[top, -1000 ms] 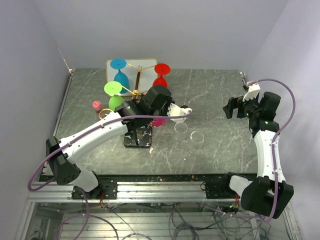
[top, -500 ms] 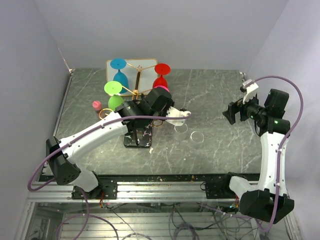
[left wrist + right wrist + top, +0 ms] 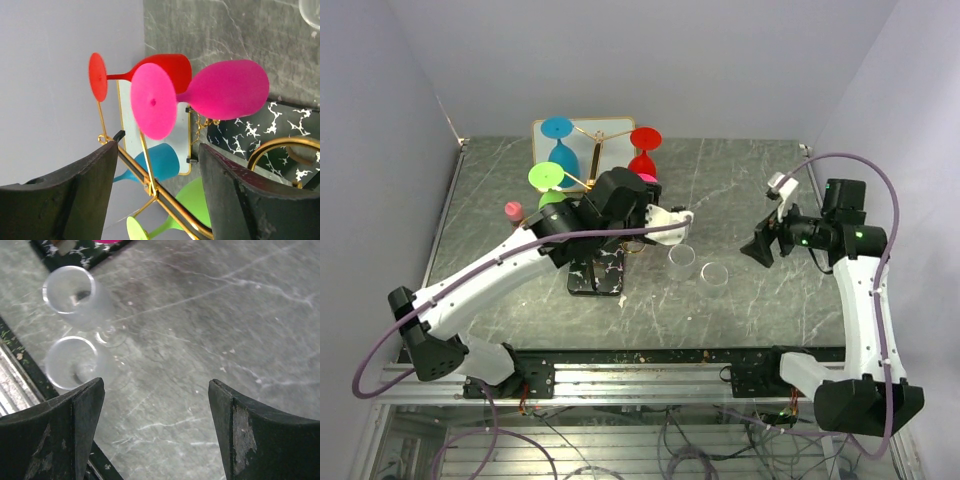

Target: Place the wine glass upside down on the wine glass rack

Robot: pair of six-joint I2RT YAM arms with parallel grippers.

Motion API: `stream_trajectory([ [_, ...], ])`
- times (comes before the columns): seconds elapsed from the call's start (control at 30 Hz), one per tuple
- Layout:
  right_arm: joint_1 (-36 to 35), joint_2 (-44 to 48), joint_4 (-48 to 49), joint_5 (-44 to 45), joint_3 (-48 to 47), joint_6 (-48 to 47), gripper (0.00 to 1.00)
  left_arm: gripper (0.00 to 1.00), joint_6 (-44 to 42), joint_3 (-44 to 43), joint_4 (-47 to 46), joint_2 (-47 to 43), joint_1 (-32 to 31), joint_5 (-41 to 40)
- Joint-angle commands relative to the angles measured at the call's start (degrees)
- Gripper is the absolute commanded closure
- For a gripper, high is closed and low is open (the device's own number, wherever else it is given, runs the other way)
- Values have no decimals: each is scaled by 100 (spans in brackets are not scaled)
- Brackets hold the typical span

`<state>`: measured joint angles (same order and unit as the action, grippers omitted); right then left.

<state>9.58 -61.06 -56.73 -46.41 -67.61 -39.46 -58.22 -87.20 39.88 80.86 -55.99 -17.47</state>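
Note:
The wine glass rack (image 3: 597, 273) has gold arms (image 3: 145, 156) on a black veined base (image 3: 248, 134). Blue, green, red and pink wine glasses hang on it upside down. The pink wine glass (image 3: 226, 90) hangs free by its foot in the left wrist view, just beyond my left gripper (image 3: 159, 146). That gripper is open and holds nothing. From above it (image 3: 672, 222) sits over the rack's right side. Two clear wine glasses (image 3: 75, 292) (image 3: 74, 362) stand upright on the table. My right gripper (image 3: 156, 385) hangs open above the table to their right (image 3: 761, 250).
A white gold-rimmed tray (image 3: 612, 131) lies behind the rack. A small pink bottle (image 3: 513, 210) and a gold ring (image 3: 529, 228) sit left of the rack's base. The walls close in at the back and on both sides.
My left gripper has opened off the pink wine glass, which now hangs on the rack. My right arm has swung left and down toward the clear glasses, jaws slightly narrower.

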Motion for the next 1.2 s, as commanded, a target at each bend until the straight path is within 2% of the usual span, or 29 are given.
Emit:
stream_trajectory([
  [0.0,-830,7,84,485,-171,336,16,19,596,-308,-132,-325,267,511],
  [0.13,-1366,-163,55,916,-248,505,21,3,916,-202,-260,-597,628,791],
  [0.23,-1640,-310,-48,1212,-304,530,25,0,1104,-116,-394,-839,935,877],
  [0.73,-3205,-737,-244,2695,-199,936,39,1,1276,523,-754,-1854,1970,740],
  [1.03,-3504,-955,-291,3103,-111,859,59,0,1373,458,-598,-1927,2211,900],
  [1.17,-3605,-993,-306,3171,14,826,63,0,1419,504,-640,-1945,2342,967],
])
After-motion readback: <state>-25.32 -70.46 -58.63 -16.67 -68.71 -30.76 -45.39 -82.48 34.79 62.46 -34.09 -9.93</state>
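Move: The right hand, empty, has the nearer clear wine glass about 9 cm to its left, 4 cm back and some 14 cm below; the other clear glass stands about 16 cm left and 1 cm back, equally low. From the left hand that nearer glass lies roughly 19 cm right, 9 cm back and 22 cm down. The hung pink glass is 3 cm right, 1 cm ahead and 6 cm below the left hand; the green one about 13 cm left, 3 cm ahead, equally low. No touch on the clear glass can be made out yet as the right hand heads for its rim, going left about 8 cm while sinking some 6 cm and easing back a little, its left side tipping down and its fingers closing to about half their earlier gap. The left hand, already free of the pink glass, opens fully, rises and swings left some 14 cm over the rack towards the green glass's side, rolling its left side down and turning counter-clockwise. ##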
